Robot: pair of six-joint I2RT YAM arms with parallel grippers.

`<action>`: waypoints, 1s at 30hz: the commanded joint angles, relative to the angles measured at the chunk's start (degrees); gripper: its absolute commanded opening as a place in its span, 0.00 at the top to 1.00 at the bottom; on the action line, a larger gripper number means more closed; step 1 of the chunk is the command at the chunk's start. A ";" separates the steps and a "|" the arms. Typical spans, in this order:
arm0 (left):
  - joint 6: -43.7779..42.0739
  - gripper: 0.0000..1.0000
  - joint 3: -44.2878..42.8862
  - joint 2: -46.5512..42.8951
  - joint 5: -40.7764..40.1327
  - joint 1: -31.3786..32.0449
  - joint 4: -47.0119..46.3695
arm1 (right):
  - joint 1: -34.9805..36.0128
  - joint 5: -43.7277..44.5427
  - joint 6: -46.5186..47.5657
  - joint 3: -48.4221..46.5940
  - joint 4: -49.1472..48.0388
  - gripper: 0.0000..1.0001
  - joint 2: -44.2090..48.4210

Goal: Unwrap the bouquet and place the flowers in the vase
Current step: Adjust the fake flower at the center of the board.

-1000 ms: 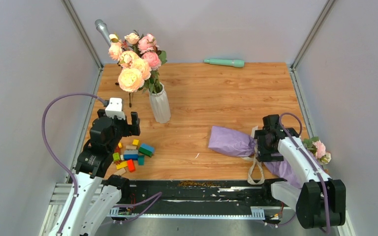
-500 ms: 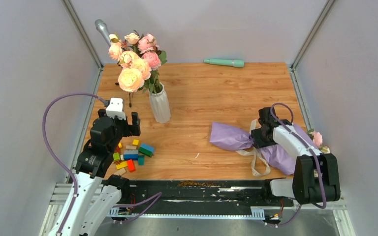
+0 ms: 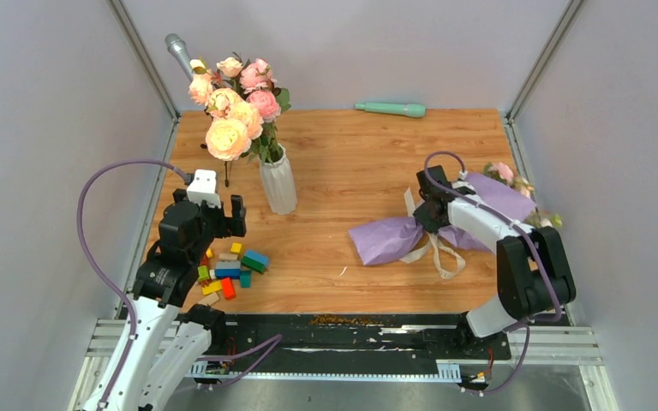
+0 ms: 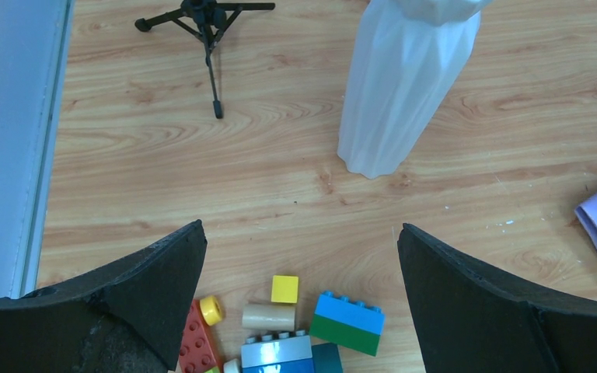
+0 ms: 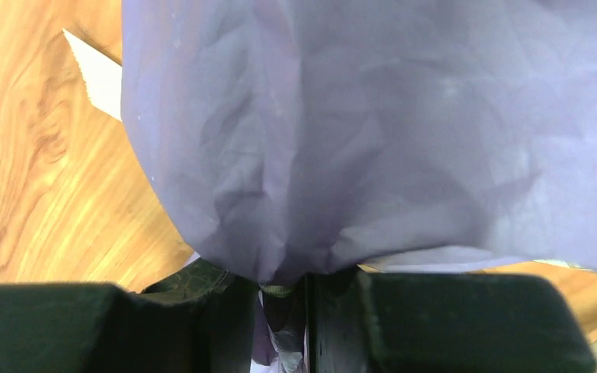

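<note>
The bouquet (image 3: 385, 240) lies on the right side of the table, its lilac paper (image 5: 357, 116) pinched at the tied waist. Its flowers (image 3: 507, 175), small pale pink and white, poke out at the far right end. My right gripper (image 3: 427, 214) is shut on the waist of the bouquet; in the right wrist view the paper bunches between the right gripper's (image 5: 280, 303) narrow jaws. Beige ribbon (image 3: 442, 257) trails loose toward the near edge. The ribbed white vase (image 3: 278, 182) stands left of centre, and shows again as the vase (image 4: 400, 85). My left gripper (image 3: 222, 214) is open and empty.
Large peach and pink blooms (image 3: 231, 103) fill the vase. Several toy blocks (image 4: 346, 322) lie beneath my left gripper (image 4: 301, 228). A small black tripod (image 4: 206, 31) stands behind the vase on the left. A green handle (image 3: 391, 109) lies at the back edge.
My right gripper has closed on the bouquet's waist and carried it back and to the left, swinging the flower end toward the far right. The left arm has not moved.
</note>
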State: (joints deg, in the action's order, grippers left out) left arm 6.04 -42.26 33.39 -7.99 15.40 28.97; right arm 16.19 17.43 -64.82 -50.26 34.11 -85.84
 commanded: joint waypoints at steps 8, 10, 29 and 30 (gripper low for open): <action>-0.92 0.00 0.23 0.71 1.45 0.25 -1.59 | 6.05 -3.24 40.78 -13.19 -15.34 0.76 -13.35; -1.06 0.00 0.31 0.65 1.80 0.25 -1.73 | 6.05 -5.19 45.43 -14.49 -15.34 0.74 -14.91; -1.82 0.00 0.96 0.29 1.38 0.25 -2.05 | 8.70 3.61 43.09 -17.38 -4.68 0.29 -12.84; -1.82 0.00 0.95 0.28 1.35 0.25 -1.92 | 8.69 3.77 42.64 -17.52 -4.64 0.29 -13.46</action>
State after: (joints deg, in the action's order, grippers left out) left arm 5.41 -41.54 33.76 -6.46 15.40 28.88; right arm 24.60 16.71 -19.07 -65.43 27.53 -98.28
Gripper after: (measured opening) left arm 1.000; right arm 0.708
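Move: The purple bouquet's tied neck is already in the right fingers, low over the board. The open spot it is being taken to lies about 8 cm ahead and 6 cm left. From the right hand, the flower heads are some 20 cm right and 8 cm ahead, the vase roughly 31 cm left and 5 cm ahead, and the teal bottle about 28 cm ahead and 9 cm left. From the left hand, that spot is around 12 cm ahead, 41 cm right and well below. Still pinching the bouquet by its tied neck, the right hand carries it level and low, forward and left by about 10 cm, while turning counter-clockwise some 45 degrees. There the fingers open wide and let go of the neck, then the hand eases back about a centimetre and rises roughly 2 cm above the knot. ##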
